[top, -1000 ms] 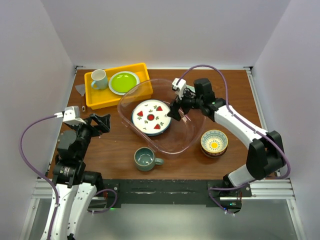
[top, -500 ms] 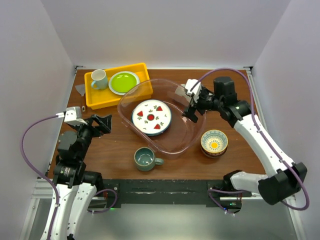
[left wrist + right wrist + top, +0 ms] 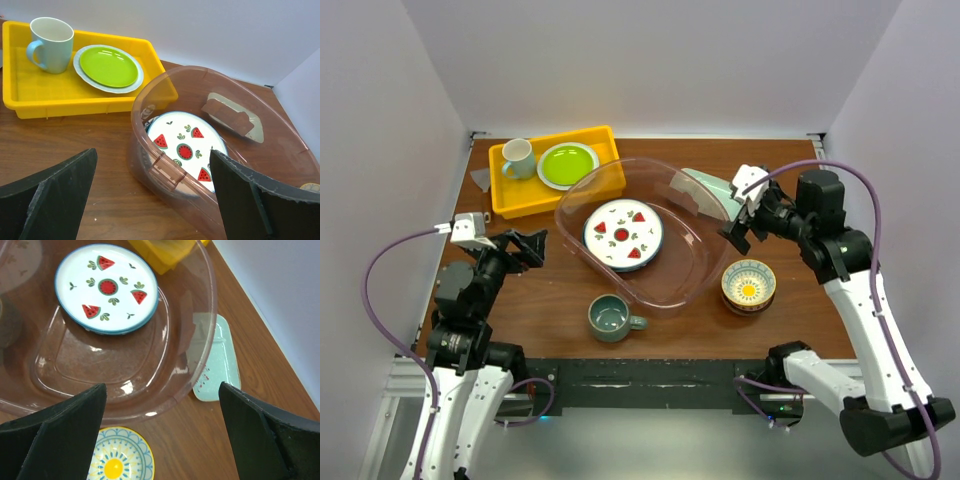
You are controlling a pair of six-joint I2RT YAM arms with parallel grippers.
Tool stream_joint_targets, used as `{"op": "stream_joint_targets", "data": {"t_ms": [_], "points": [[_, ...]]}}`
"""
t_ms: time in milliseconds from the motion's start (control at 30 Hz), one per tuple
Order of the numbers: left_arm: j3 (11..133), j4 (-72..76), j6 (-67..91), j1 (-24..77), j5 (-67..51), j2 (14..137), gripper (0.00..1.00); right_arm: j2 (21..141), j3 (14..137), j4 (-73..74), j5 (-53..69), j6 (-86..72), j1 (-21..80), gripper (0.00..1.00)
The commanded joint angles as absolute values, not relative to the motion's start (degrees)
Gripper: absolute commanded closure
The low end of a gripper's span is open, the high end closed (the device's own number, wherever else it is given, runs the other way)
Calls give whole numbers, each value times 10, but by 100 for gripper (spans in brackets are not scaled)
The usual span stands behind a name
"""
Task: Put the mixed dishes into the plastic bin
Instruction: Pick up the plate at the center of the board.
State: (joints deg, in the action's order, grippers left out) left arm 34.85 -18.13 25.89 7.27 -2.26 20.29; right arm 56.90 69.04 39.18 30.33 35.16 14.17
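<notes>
The plastic bin (image 3: pixel 672 292) stands mid-table, clear and pink-tinted, with a white plate (image 3: pixel 623 235) with red fruit marks in it. A pale-green tray (image 3: pixel 712 190) lies on the table against the bin's far right rim, outside it. A patterned bowl (image 3: pixel 749 284) with a yellow centre sits right of the bin. In front of the bin stands a grey-green mug (image 3: pixel 611 318). My right gripper (image 3: pixel 739 230) hangs open and empty above the table between tray (image 3: pixel 217 360) and bowl (image 3: pixel 120 462). Left of the bin (image 3: pixel 165 172), my left gripper (image 3: pixel 527 247) is open and empty.
A yellow tray (image 3: pixel 510 200) at the back left holds a lime-green plate (image 3: pixel 566 164) and a pale mug (image 3: pixel 518 158). White walls close in the table on three sides. Bare wood shows between the left gripper and the bin.
My right arm has drawn back from over the bin to the right, which uncovers the pale-green tray. Its jaws stay open. The left arm has not moved.
</notes>
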Motion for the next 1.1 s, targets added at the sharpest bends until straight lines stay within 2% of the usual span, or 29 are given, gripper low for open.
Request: {"op": "stream_joint_targets", "data": {"t_ms": [0,700,833,1067], "points": [[345,-148,245,77,-48,207,0,545,691,424,256,347,126,2],[338,-120,237,82,-113,205,0,547,696,525,98,345,71,2],[337,-118,238,83,-120,204,0,558,680,555,94,366,24,2],[336,-115,237,84,-127,206,0,595,660,591,171,434,-72,4]]}}
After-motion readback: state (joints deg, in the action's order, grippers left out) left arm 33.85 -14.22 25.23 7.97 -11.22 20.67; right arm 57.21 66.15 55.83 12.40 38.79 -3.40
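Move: Behind and to the right of the empty right hand, roughly 9 cm right and 5 cm back, stands the patterned bowl stack, some 26 cm below. Also from this hand, the mint tray lies straight ahead about 20 cm, the bin's middle some 17 cm left and 5 cm ahead, and the watermelon plate inside the bin about 23 cm left and 7 cm ahead. For the left hand, the bowl stack is roughly 50 cm right, about level fore and aft. Swinging away from the bin and the watermelon plate, the open right hand travels about 14 cm to the right and, increasingly, down by 8 cm, ending above and a little right of the bowl stack; it turns some 30 degrees clockwise while its fingers tip further down. The left hand, also open, eases about 3 cm right towards the bin, turning slightly clockwise. ##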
